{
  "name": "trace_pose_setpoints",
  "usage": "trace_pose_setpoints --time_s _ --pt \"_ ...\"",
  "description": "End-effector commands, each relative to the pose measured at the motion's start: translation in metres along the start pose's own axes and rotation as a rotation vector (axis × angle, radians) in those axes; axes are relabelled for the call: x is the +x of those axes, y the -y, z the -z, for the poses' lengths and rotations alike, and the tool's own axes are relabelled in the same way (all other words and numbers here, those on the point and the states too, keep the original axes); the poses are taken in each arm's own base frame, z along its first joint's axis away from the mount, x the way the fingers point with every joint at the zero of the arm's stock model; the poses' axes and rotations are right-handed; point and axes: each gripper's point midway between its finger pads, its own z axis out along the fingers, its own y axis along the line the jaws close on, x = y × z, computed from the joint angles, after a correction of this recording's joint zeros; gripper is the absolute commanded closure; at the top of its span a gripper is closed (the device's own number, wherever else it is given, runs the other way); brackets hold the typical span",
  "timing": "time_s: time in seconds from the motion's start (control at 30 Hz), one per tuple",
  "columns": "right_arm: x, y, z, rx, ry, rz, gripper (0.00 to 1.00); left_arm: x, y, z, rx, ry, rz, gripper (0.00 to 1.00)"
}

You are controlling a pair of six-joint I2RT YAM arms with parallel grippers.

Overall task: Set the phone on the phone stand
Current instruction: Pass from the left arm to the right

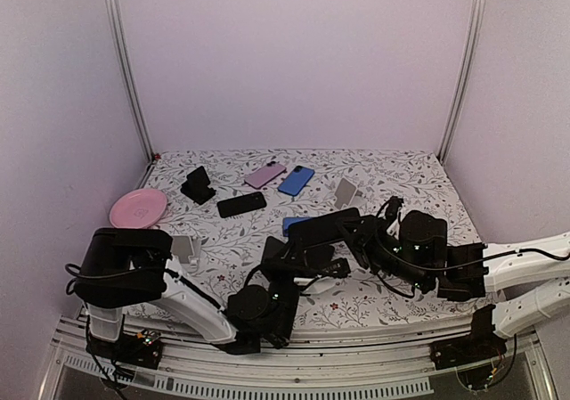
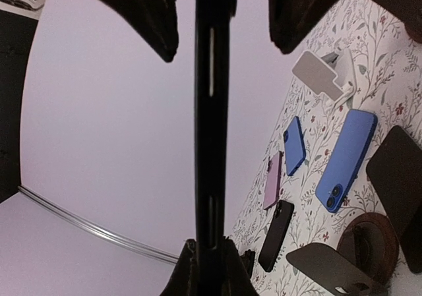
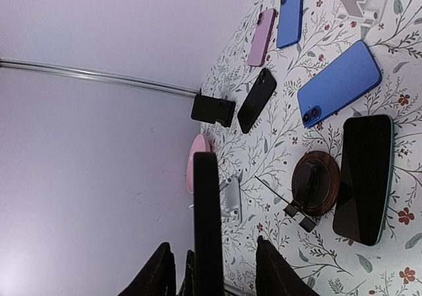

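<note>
A black phone point(image 1: 316, 227) hangs edge-on above the middle of the table, held between both arms. My left gripper point(image 2: 210, 246) is shut on one end of this phone point(image 2: 211, 111). My right gripper point(image 3: 211, 243) straddles the other end of the phone point(image 3: 208, 210) with its jaws open; a clear gap shows on one side. A round wooden phone stand point(image 3: 315, 184) with a black holder sits on the floral cloth below the phone, also visible as the stand point(image 2: 370, 243) in the left wrist view.
A black stand point(image 1: 198, 186), a white stand point(image 1: 346, 192) and a silver stand point(image 1: 183, 247) are on the table. A blue phone point(image 3: 339, 84) and a dark phone point(image 3: 362, 177) lie by the wooden stand. Purple point(image 1: 264, 175), blue point(image 1: 296, 179) and black point(image 1: 241, 205) phones lie further back. A pink plate point(image 1: 138, 208) sits at the left.
</note>
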Motion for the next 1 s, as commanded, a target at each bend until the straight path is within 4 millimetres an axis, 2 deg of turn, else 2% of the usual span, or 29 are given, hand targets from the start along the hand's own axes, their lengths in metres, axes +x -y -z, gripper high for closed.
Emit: trace_pose_setpoints --time_s 0.0,0.07,0.33,0.43,0.47,0.57,0.63,0.97 --pt "-0.005 -0.004 -0.002 -0.026 0.062 -0.040 0.58 0.004 -0.035 -0.004 -0.091 -0.021 0.294 1.00" --pt "-0.009 -0.004 -0.001 -0.024 0.080 -0.033 0.59 0.004 -0.035 -0.003 -0.090 -0.021 0.296 1.00" --pt "-0.011 -0.009 -0.001 -0.035 0.092 -0.024 0.89 0.004 -0.036 -0.004 -0.091 -0.023 0.295 1.00" --pt "-0.013 -0.008 0.000 -0.034 0.099 -0.019 0.96 0.005 -0.037 -0.004 -0.091 -0.032 0.309 1.00" --pt "-0.014 -0.008 0.000 -0.034 0.102 -0.017 0.97 0.005 -0.038 -0.004 -0.092 -0.034 0.318 0.96" --pt "-0.019 -0.012 0.004 -0.042 0.124 0.006 0.98 0.008 -0.043 -0.003 -0.093 -0.037 0.345 0.68" --pt "-0.025 -0.018 0.007 -0.048 0.142 0.050 0.98 0.011 -0.045 -0.003 -0.093 -0.040 0.351 0.53" --pt "-0.060 -0.037 0.014 -0.054 0.180 0.251 0.98 0.023 -0.050 0.000 -0.089 -0.048 0.362 0.17"
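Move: The black phone lies flat in the left hand's grip, its middle about 7 cm right and 3 cm ahead of the left hand, and some 6 cm left of the right hand, level with it. From the right hand, all about 20 cm lower, the blue phone is some 12 cm ahead and 7 cm left, and the second black phone about 6 cm left and 1 cm back. The round-based stand is about 16 cm below the left hand, 2 cm ahead and 2 cm left. Hardly shifting at first, the right hand closes its half-open fingers on the phone's right end while the left keeps its pinch. The left fingers then open wide and let go, drifting about 1 cm left; the right hand draws the phone away, some 2.5 cm to the right with a little forward and up, tilting roughly 10 degrees so that its fingertips and right side rise. ##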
